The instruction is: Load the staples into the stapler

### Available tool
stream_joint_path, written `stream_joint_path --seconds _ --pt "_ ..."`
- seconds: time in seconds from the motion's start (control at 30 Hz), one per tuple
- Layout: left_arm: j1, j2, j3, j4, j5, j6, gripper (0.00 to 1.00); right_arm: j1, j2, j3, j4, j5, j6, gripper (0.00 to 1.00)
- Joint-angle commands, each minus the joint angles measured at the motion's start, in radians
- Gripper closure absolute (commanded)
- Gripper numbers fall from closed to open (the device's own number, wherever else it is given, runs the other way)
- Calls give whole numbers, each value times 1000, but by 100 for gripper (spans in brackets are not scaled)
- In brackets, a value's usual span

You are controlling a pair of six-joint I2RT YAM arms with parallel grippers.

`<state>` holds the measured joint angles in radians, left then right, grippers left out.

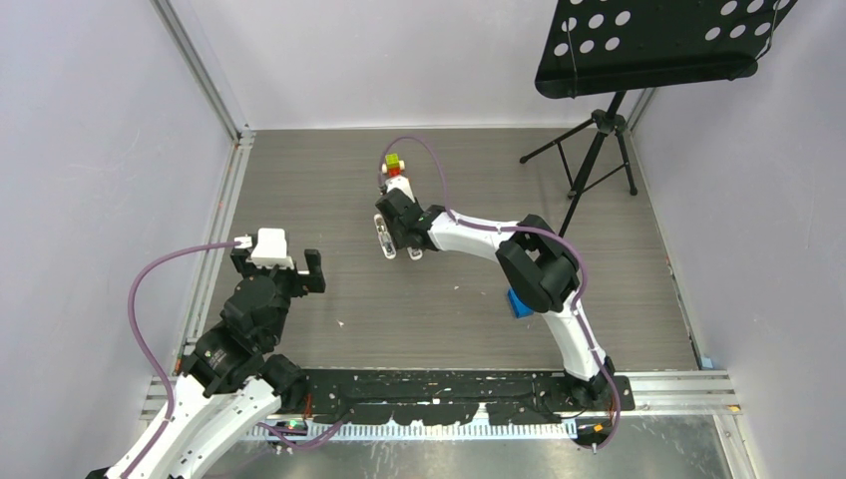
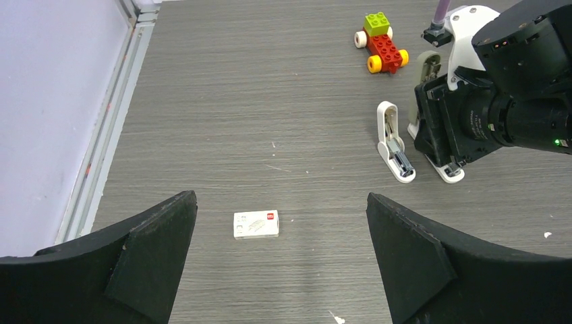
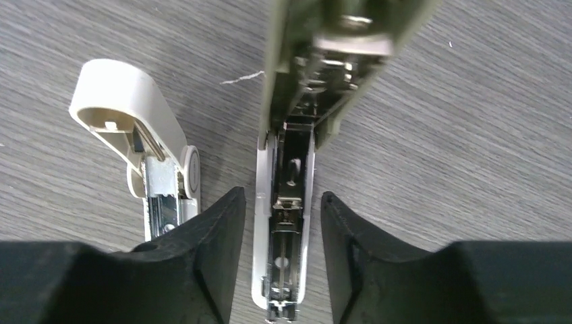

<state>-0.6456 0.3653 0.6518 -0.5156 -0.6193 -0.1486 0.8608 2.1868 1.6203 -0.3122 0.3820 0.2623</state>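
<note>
The stapler (image 3: 283, 223) lies on the table with its grey-beige top (image 3: 330, 54) swung up, baring the metal channel in its white body. My right gripper (image 3: 278, 199) straddles that body, open, with a narrow gap on each side. In the top view the right gripper (image 1: 399, 238) is at mid-table. The staples' small white carton (image 2: 256, 224), with a red mark, lies flat between the wide-open fingers of my left gripper (image 2: 282, 223), well below them. The staples themselves are out of view. In the top view the left gripper (image 1: 279, 267) hangs at the left.
A stubby white object (image 3: 145, 145) lies just left of the stapler, beside my right gripper's left finger (image 3: 202, 250). A toy brick car (image 2: 381, 44) stands behind them. A blue box (image 1: 519, 302) sits by the right arm, a music stand (image 1: 599, 140) at the back right.
</note>
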Motion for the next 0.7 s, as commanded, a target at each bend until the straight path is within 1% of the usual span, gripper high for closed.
stream_joint_path --seconds 0.0,0.1,0.33,0.4,0.53,0.67 --pt "5 3 3 18 -25 1 0 2 -79 21 -21 10 21 46" --pt "5 7 3 16 -26 1 0 3 -145 -23 -21 14 46 40" --pt "9 47 9 4 -33 -13 0 3 -365 -201 -32 56 83 33" --pt "18 72 14 -4 -29 -21 0 3 -449 -273 -36 91 87 31" --pt "42 135 28 -22 -19 -45 0 3 -639 -424 -32 159 88 23" --pt "70 199 37 -31 -1 -74 0 1 -853 -556 -46 226 92 17"
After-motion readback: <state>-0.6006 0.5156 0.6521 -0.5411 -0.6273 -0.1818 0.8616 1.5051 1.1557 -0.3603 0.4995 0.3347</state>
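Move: The open stapler stands right at the right hand's parted fingers, its middle about 2 cm ahead of them; the small stapler is some 5 cm to that hand's left and 1 cm farther out, the toy car about 17 cm ahead and 3 cm left. From the left hand, the staples box lies about 8 cm ahead, 3 cm left and 22 cm below; the small stapler is 18 cm ahead and 15 cm right, the open stapler 20 cm ahead and 19 cm right, both about 21 cm below. The right hand, its fingers already loosened round the stapler's base, opens them much wider and pulls clear, rising about 13 cm while swinging some 11 cm right and 7 cm back towards its own side, the fingertips tilting up a little. Shortly after, the empty left hand, fingers staying wide open, starts to sink slowly towards the staples box, about 3 cm down and slightly forward, tipping its fingers down by under 10 degrees. ##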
